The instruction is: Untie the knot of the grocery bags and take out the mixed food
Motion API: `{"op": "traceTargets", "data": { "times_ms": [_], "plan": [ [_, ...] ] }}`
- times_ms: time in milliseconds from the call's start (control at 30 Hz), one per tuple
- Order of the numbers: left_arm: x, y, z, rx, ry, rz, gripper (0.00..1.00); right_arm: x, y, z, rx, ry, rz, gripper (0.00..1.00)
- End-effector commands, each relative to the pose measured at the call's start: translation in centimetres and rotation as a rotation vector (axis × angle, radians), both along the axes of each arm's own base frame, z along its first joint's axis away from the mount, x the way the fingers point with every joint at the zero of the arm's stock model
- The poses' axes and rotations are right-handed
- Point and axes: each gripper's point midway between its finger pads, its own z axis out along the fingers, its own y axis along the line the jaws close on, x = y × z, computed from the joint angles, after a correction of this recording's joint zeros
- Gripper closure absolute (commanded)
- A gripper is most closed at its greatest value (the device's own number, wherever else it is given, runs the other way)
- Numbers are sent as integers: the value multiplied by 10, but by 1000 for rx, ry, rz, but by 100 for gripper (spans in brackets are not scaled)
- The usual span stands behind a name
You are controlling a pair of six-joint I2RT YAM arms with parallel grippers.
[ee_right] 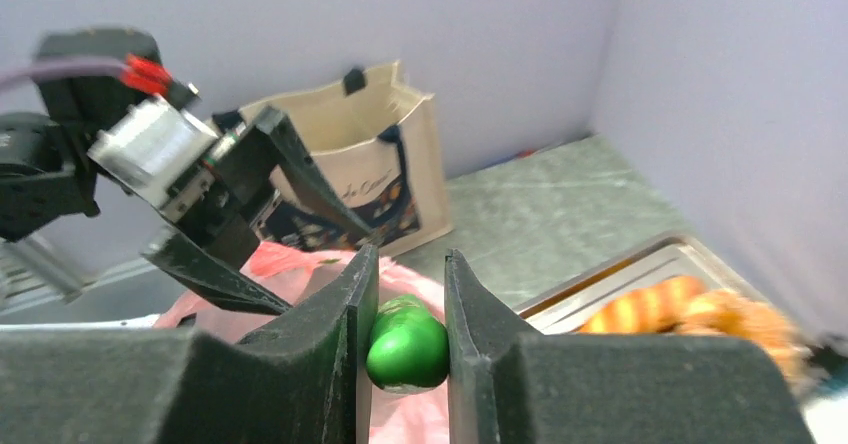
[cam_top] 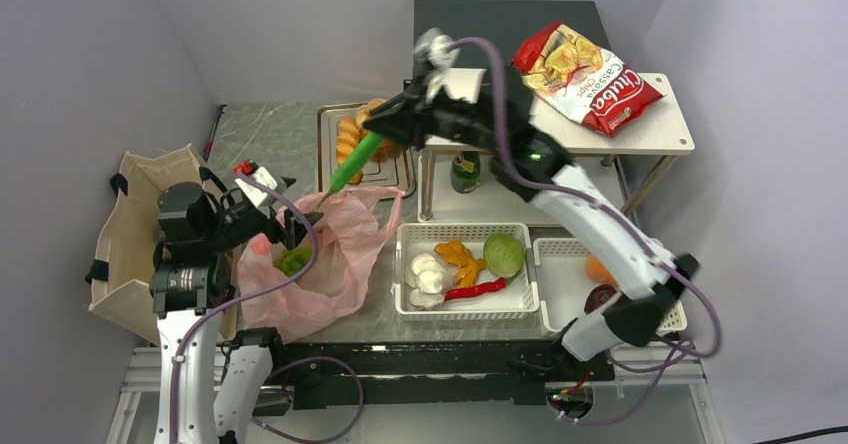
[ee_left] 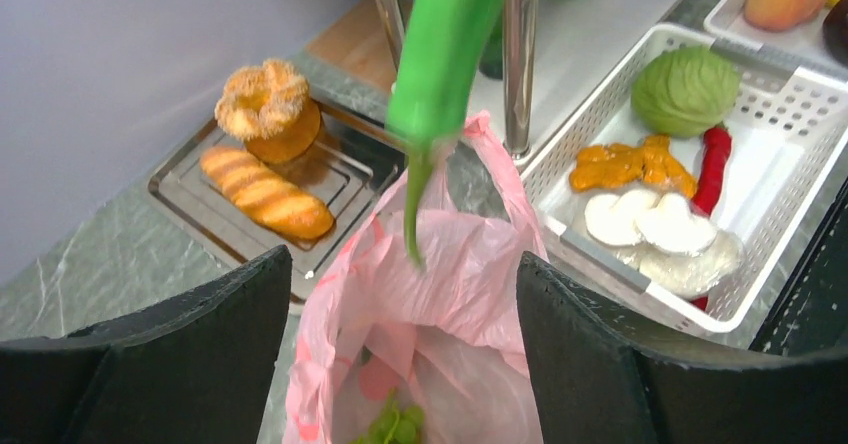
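The pink grocery bag lies open on the table with green grapes inside, also visible through its mouth. My right gripper is shut on the thick end of the long green vegetable, which hangs tip-down above the bag's mouth. My left gripper stands open just above the pink bag, holding nothing. The beige tote stands at the far left. Garlic and a cabbage lie in the white basket.
A metal tray at the back holds a ring bun and a baguette. A second basket holds a dark red fruit. A red Cassava chips bag lies on the white shelf stand, with a bottle below.
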Motion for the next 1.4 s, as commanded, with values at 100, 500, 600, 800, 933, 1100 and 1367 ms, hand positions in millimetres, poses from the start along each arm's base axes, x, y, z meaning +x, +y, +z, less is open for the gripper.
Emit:
{"op": "traceTargets", "data": {
  "times_ms": [100, 500, 600, 800, 933, 1100, 1367],
  "plan": [
    [4, 26, -43, 147, 118, 102, 20, -17, -99, 39, -104, -194, -162, 100],
    [7, 24, -60, 171, 217, 47, 23, -69, -196, -91, -768, -135, -91, 100],
    [10, 27, -62, 183, 229, 57, 23, -75, -200, -133, -909, -42, -5, 100],
    [0, 31, -72, 224, 288, 51, 22, -74, -184, -180, -986, 48, 111, 100],
    [-25, 25, -77, 296, 272, -51, 21, -81, -163, -207, -979, 156, 235, 100],
    [-68, 25, -99, 520, 179, -294, 29, -66, -144, -234, -982, 187, 248, 51],
    [-90, 72, -182, 871, 314, -396, 65, -50, -90, -192, -793, 122, 256, 26]
  ]
}}
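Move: The right hand holds the green chili by its tip; the vegetable basket's middle lies about 19 cm to its right, 4 back and 37 below. In the basket, garlic stands some 11 cm right and 5 back of the hand, cabbage 27 right and level, red chili 21 right and 8 back, equally low. The left hand's grapes are about 22 cm below it, 2 left and 1 back; the long loaf is 25 ahead and 8 right, the tote bag 28 left. The right hand lets go of the green chili over the vegetable basket: it swings right and briefly up, then sinks to about 24 cm below its start, drawing back a little and tipping its fingers steeply down, and edges left as it opens. The left, already open, dips 8 cm, slows, then draws back and down into the pink bag towards the grapes, 14 cm lower in all, turning its fingers down some 40 degrees and closing roughly halfway; contact with the grapes can't be seen. ##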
